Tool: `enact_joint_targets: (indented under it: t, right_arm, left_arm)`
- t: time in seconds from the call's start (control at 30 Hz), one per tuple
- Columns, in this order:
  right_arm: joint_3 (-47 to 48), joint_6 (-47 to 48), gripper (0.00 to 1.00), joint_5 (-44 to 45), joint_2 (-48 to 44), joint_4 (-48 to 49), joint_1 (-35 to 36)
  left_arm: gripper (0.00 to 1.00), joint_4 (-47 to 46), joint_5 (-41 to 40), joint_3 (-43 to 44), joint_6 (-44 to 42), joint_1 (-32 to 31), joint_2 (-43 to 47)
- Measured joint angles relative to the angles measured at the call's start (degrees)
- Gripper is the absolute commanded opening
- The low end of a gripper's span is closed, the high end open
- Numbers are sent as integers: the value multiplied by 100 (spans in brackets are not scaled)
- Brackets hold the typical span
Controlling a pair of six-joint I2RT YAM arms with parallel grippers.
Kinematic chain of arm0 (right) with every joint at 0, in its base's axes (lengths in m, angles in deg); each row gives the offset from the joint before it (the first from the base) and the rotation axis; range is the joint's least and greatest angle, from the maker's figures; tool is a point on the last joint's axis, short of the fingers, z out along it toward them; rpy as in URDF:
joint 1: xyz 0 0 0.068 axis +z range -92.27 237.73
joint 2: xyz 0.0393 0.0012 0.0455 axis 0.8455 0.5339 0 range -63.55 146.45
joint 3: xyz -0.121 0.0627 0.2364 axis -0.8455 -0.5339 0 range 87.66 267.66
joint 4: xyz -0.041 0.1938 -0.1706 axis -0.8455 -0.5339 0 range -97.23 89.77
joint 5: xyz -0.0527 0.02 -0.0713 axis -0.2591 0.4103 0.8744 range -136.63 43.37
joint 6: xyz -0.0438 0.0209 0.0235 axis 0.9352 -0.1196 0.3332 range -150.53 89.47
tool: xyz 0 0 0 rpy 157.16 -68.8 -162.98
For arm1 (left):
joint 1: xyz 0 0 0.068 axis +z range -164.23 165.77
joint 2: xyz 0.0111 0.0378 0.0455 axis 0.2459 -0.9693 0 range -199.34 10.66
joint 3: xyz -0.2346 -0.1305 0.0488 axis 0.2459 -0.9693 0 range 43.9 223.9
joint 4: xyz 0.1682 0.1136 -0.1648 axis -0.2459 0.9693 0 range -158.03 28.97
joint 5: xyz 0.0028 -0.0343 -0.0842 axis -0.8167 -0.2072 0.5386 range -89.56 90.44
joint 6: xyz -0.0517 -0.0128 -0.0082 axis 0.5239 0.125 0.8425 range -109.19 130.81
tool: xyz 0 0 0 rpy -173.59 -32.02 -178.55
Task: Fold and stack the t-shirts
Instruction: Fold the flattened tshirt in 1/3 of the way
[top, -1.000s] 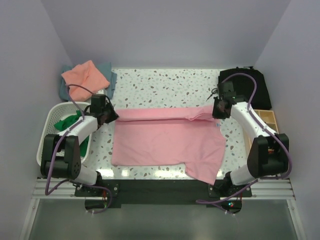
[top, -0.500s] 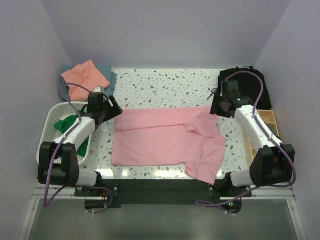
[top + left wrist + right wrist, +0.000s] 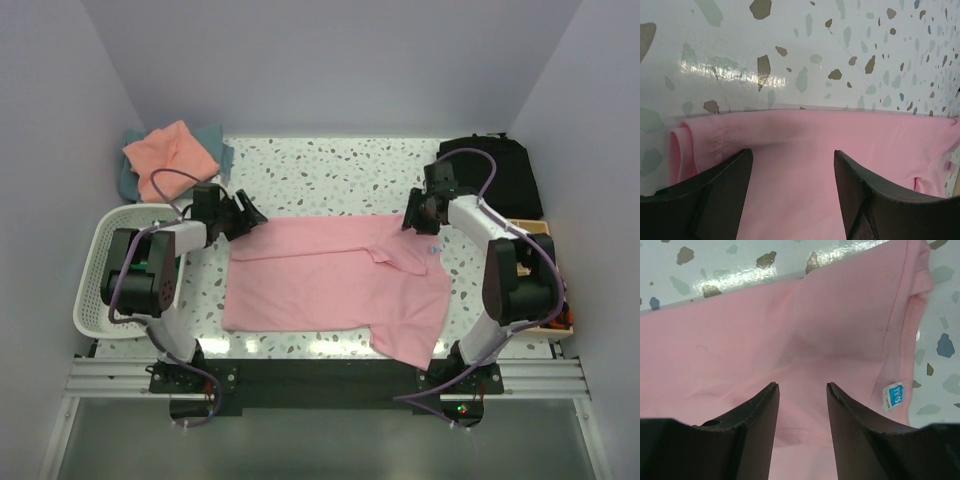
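Note:
A light pink t-shirt (image 3: pixel 335 280) lies spread flat across the table's middle, one corner hanging over the near edge. My left gripper (image 3: pixel 247 215) hovers at its far left corner, open, nothing between the fingers (image 3: pixel 725 185). Below it lie pink cloth (image 3: pixel 800 150) and a folded hem edge (image 3: pixel 680 150). My right gripper (image 3: pixel 410 222) is open over the far right part, by the neck. Its fingers (image 3: pixel 757 415) straddle bare cloth (image 3: pixel 805 340) near the blue neck label (image 3: pixel 895 395). A salmon-orange shirt (image 3: pixel 168 155) lies on a grey-blue one (image 3: pixel 218 148) at the back left.
A white basket (image 3: pixel 95 275) stands at the left edge beside the left arm. A black bag (image 3: pixel 505 175) sits at the back right, with a wooden tray (image 3: pixel 540 238) in front of it. Speckled tabletop (image 3: pixel 330 170) shows behind the pink shirt.
Both grippers have gone from shut to open, letting go of the pink shirt's far edge, which now lies flat. The left gripper has moved right, the right one slightly left.

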Motion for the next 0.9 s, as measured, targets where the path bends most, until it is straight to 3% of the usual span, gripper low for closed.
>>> enact_joint_targets:
  t: [0.2, 0.37, 0.73, 0.9]
  right_arm:
    - [236, 0, 46, 308, 651, -66, 0]
    - [841, -2, 46, 507, 1338, -278, 0]
    - [3694, 155, 50, 756, 3226, -699, 2]
    - [3512, 334, 54, 608, 3095, -455, 0]
  left_arm:
    - [71, -413, -33, 42, 35, 0, -216]
    - [70, -568, -168, 619, 37, -4, -741]
    - [71, -205, -776, 1794, -33, -2, -1475]
    - [72, -186, -804, 1790, -83, -2, -1432]
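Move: The left fingers already rest on the left end of the pink t-shirt's folded strip, its far left corner about 3 cm ahead and 6 cm left; the stacked shirts lie roughly 22 cm ahead, 24 cm left. The right hand hovers some 5 cm above the strip's right end, the far right corner 4 cm ahead and 6 cm right, the white tag about 4 cm back and 5 cm right, and the black bag some 17 cm ahead, 21 cm right. Keep the open left fingers down on the strip and drag it straight forward about 10 cm. Lower the half-open right gripper some 5 cm onto the strip's right end first, then slide it forward roughly 12 cm at that low height, pulling the cloth along under the fingertips towards the far side of the table. ##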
